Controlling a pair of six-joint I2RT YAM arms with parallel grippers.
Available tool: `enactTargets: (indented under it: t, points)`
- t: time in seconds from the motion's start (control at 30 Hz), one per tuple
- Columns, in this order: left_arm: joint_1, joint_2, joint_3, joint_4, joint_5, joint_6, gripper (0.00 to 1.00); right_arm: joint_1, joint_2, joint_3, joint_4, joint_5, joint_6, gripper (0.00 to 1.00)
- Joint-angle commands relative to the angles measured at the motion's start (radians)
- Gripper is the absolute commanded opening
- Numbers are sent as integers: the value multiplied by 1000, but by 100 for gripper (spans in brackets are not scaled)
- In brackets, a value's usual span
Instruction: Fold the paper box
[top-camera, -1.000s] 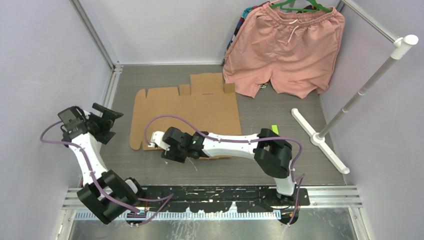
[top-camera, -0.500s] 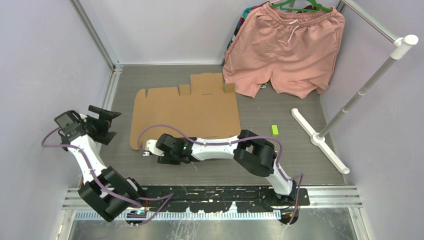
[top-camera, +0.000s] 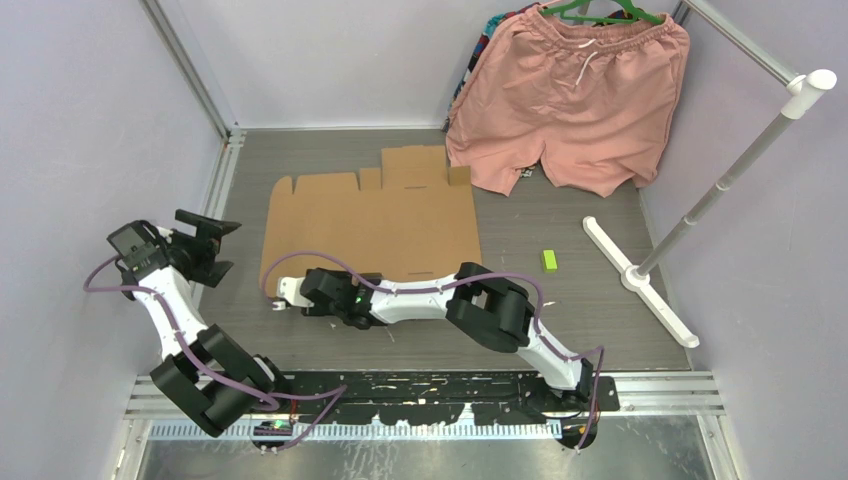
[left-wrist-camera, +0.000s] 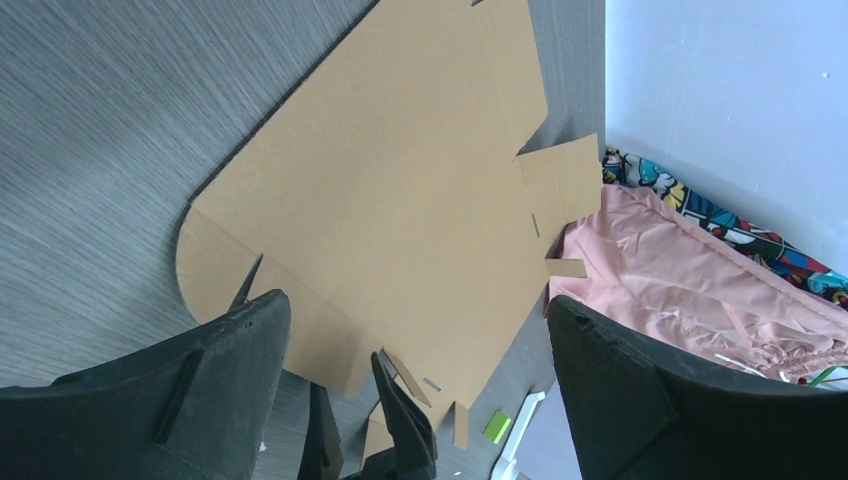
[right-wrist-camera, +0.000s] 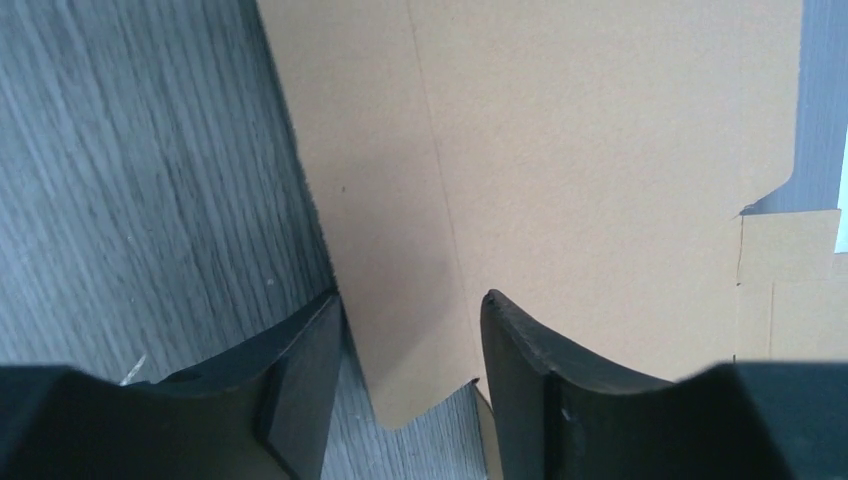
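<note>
The paper box (top-camera: 370, 220) lies flat and unfolded on the grey table, a brown die-cut cardboard sheet with notched tabs along its far and near edges. My right gripper (top-camera: 283, 298) reaches left along the table to the sheet's near-left corner. In the right wrist view its open jaws (right-wrist-camera: 412, 305) straddle the narrow corner flap of the paper box (right-wrist-camera: 600, 150), the left finger (right-wrist-camera: 300, 370) against the flap's edge. My left gripper (top-camera: 212, 245) hovers wide open just left of the sheet, holding nothing. The left wrist view looks over the paper box (left-wrist-camera: 400, 190) between spread fingers (left-wrist-camera: 230, 370).
Pink shorts (top-camera: 570, 100) hang at the back right, touching the sheet's far right tab. A white rack foot (top-camera: 640, 280) and its slanted pole stand at the right. A small green block (top-camera: 548, 260) lies right of the sheet. Metal frame rails border the table.
My right arm has stretched further left along the sheet's near edge to its near-left corner, and its jaws have narrowed. The left gripper has stayed essentially in place.
</note>
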Motion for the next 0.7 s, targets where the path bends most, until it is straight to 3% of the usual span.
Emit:
enactTargets:
  t: [0.0, 0.43, 0.67]
  points:
    - [10, 6, 22, 56, 45, -10, 100, -14, 41, 3, 48, 76, -27, 55]
    - [10, 7, 13, 79, 67, -15, 100, -47, -46, -95, 281, 187, -11, 32]
    - [8, 29, -2, 146, 151, -46, 100, -60, -130, -171, 367, 235, -34, 19]
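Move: Around the right end of the sheet's near flap, the right hand's half-open fingers already straddle the cardboard, with the flap's middle about 5 cm to the left, level fore and aft and 1 cm lower. The small dust flap stands some 5 cm to the right and 2 cm farther out; the rounded end tab's middle lies roughly 14 cm ahead and 13 cm left. From the left hand the near flap is about 18 cm right, 4 cm back, 14 cm below. Closing from over half open to nearly shut about the outer edge of the near flap, the right fingers travel some 5 cm forward and 3 cm to the right, staying low. They take the cardboard along, one finger on either side of it, while the wrist lifts its pointing by about 10 degrees and turns about 10 degrees clockwise. ##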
